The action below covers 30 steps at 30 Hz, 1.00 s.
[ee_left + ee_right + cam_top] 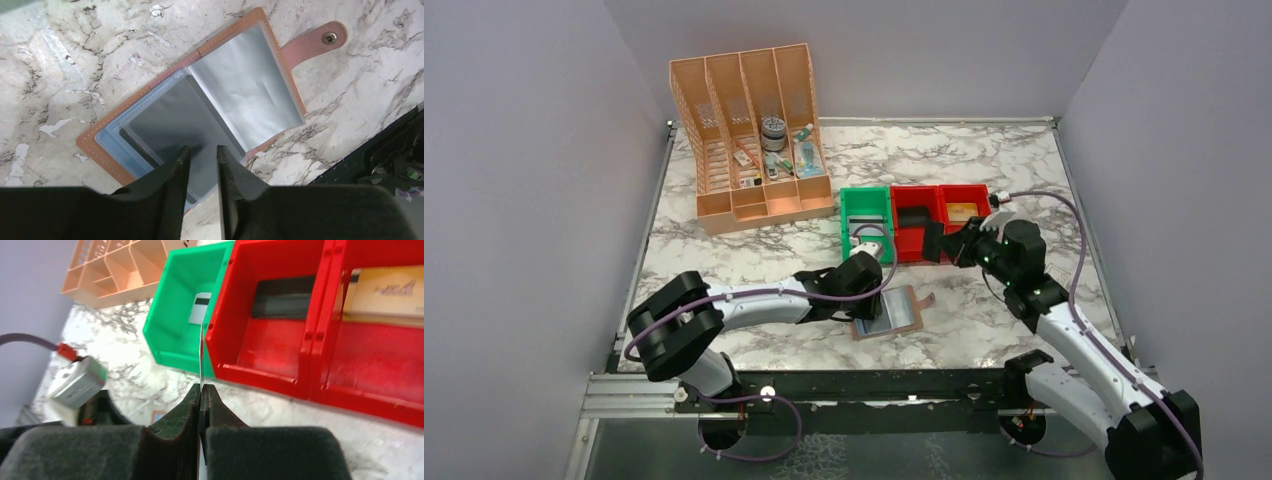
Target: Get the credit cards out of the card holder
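The card holder (pixel 902 308) (pixel 245 85) lies open on the marble near the front edge, brown outside with blue-grey clear pockets and a snap tab (pixel 320 42). A dark credit card (pixel 170 125) shows inside one of its sleeves. My left gripper (pixel 871 300) (pixel 202 150) hovers low over that sleeve, jaws a little apart with nothing between them. My right gripper (pixel 959 243) (pixel 201 387) is up in front of the bins, shut on a thin credit card (pixel 935 241) (pixel 201 355) seen edge-on.
A green bin (pixel 866 200) (pixel 165 335) holds a white striped card. The middle red bin (pixel 914 240) (pixel 260 370) holds a dark card, the right red bin (pixel 964 195) (pixel 380 405) a tan one. An orange organiser (pixel 749 130) stands at the back left.
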Each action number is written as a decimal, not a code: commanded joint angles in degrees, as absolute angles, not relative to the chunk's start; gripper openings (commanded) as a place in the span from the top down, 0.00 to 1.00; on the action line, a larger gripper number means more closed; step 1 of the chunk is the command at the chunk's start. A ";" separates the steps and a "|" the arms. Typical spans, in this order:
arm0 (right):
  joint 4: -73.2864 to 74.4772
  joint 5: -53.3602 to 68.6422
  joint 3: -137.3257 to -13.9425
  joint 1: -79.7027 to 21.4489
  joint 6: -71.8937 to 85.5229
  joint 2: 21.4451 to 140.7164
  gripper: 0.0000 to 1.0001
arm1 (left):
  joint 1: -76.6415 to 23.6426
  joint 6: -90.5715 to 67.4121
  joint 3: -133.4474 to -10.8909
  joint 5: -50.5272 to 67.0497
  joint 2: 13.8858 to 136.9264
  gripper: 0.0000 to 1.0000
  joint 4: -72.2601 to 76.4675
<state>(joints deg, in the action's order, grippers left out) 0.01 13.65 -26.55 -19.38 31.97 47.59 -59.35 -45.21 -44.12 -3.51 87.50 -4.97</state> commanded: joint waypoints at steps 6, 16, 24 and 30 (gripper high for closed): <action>-23.80 18.11 -26.85 -19.07 13.52 59.97 0.99 | -58.32 -43.24 -40.61 -8.89 77.15 0.51 -10.33; -42.75 16.92 -25.26 -19.16 -3.32 71.83 0.99 | -50.20 -43.78 -34.24 -10.31 67.25 0.10 -11.87; -47.90 25.55 -23.81 -19.16 -28.04 77.16 0.99 | -44.34 -43.14 -30.50 -7.34 64.43 0.01 -9.75; -37.32 27.33 -29.18 -19.16 -38.67 80.06 0.99 | -44.13 -43.07 -29.50 -6.96 62.01 0.01 -9.09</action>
<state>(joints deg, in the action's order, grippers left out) -41.41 23.20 -25.30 -19.27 -26.44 78.43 -44.31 -43.72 -30.20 -8.36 64.45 -10.46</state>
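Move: Some 10 cm ahead and 6 cm left of the right hand, and 14 below it, is the middle red bin, where a black card already lies; the hand holds another black card. The green bin lies 9 cm ahead and 17 left, the gold card 11 ahead and 3 right. From the left hand, the open card holder is about 1 cm ahead, 3 right and 3 below; the middle red bin is about 18 ahead and 8 right. Carrying the still-pinched black card forward about 9 cm towards the middle red bin, the right hand sinks a little and rolls some 60 degrees, its left side going down, fingers kept shut. Meanwhile the left hand rises slightly, then sweeps about 12 cm left and a little forward away from the card holder, opening wide and turning counter-clockwise. ##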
